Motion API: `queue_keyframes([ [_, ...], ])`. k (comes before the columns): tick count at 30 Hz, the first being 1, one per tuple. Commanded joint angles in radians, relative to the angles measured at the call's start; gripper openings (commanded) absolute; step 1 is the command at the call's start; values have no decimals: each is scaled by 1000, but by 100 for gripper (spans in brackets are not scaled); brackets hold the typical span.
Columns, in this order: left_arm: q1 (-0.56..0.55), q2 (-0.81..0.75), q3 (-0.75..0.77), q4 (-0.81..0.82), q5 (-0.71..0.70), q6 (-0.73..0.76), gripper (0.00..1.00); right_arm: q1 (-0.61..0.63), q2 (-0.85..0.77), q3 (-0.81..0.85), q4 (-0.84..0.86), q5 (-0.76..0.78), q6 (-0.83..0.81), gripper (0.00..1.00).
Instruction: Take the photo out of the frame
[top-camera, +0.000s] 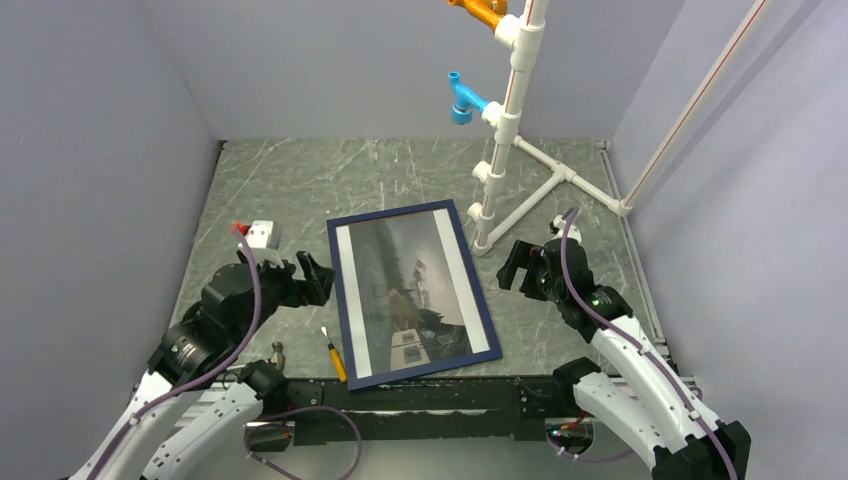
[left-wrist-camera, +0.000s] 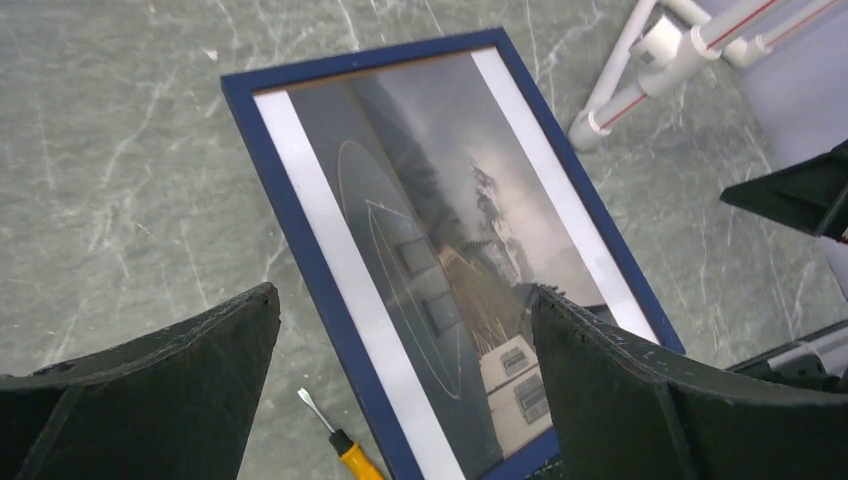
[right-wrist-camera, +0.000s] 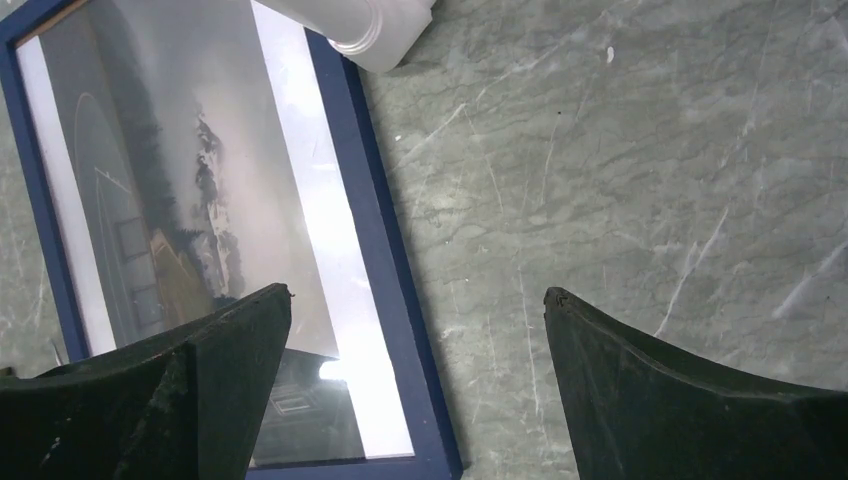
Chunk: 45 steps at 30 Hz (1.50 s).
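The navy blue frame (top-camera: 341, 300) lies flat, face up, in the middle of the grey table, with the photo (top-camera: 410, 285) inside it: a dark greyish scene between two white strips. In the wrist views the frame (left-wrist-camera: 300, 230) (right-wrist-camera: 385, 270) and the photo (left-wrist-camera: 440, 230) (right-wrist-camera: 160, 190) show the same way. My left gripper (top-camera: 318, 277) hovers open just left of the frame's left edge, holding nothing. My right gripper (top-camera: 512, 262) hovers open to the right of the frame, holding nothing. Seen from the wrists, the left gripper (left-wrist-camera: 405, 305) and the right gripper (right-wrist-camera: 418, 300) have jaws spread wide.
A yellow-handled screwdriver (top-camera: 333, 355) (left-wrist-camera: 340, 440) lies by the frame's near left corner. A white pipe stand (top-camera: 505, 120) with blue and orange fittings rises behind the frame's far right corner; its foot (right-wrist-camera: 350, 20) almost touches the frame. A small white block (top-camera: 262, 234) sits at the left.
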Motion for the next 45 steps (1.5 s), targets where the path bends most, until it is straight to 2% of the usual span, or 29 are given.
queue_keyframes([
  [1,-3,60,-15,7,101,-29,99,3,19,13,8,-17,-1,100],
  [9,-3,170,-63,90,262,-74,99,2,156,1,113,-131,-30,100],
  [20,-2,316,-83,42,238,-121,99,-19,360,-17,169,-139,16,100],
  [24,-3,329,-98,60,261,-135,99,-62,406,-69,241,-191,38,100],
  [32,-2,323,-118,83,297,-148,99,-69,517,-117,337,-244,52,100],
  [37,-2,332,-128,109,330,-153,99,-28,579,-134,450,-315,71,100],
  [45,-3,389,-119,129,387,-152,99,53,623,-93,502,-318,113,96],
])
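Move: From my right hand, the middle of the frame's right rail lies about 6 cm left, 2 cm ahead and 11 cm below. The foot of the pipe stand is some 9 cm ahead and 5 cm left. From my left hand, the frame's middle is roughly 16 cm right, 5 cm ahead and 25 cm down, its left rail almost directly underneath, and the screwdriver about 9 cm back and 1 cm left, down on the table. With my fingers open wide, I drop my right hand about 10 cm beside the frame, then sweep it low to the left and forward onto the right rail, turning it counter-clockwise, until its fingers straddle the rail close to the table. Meanwhile my left hand sinks about 11 cm and shifts right over the photo, fingers tipping down nearly 30 degrees. ##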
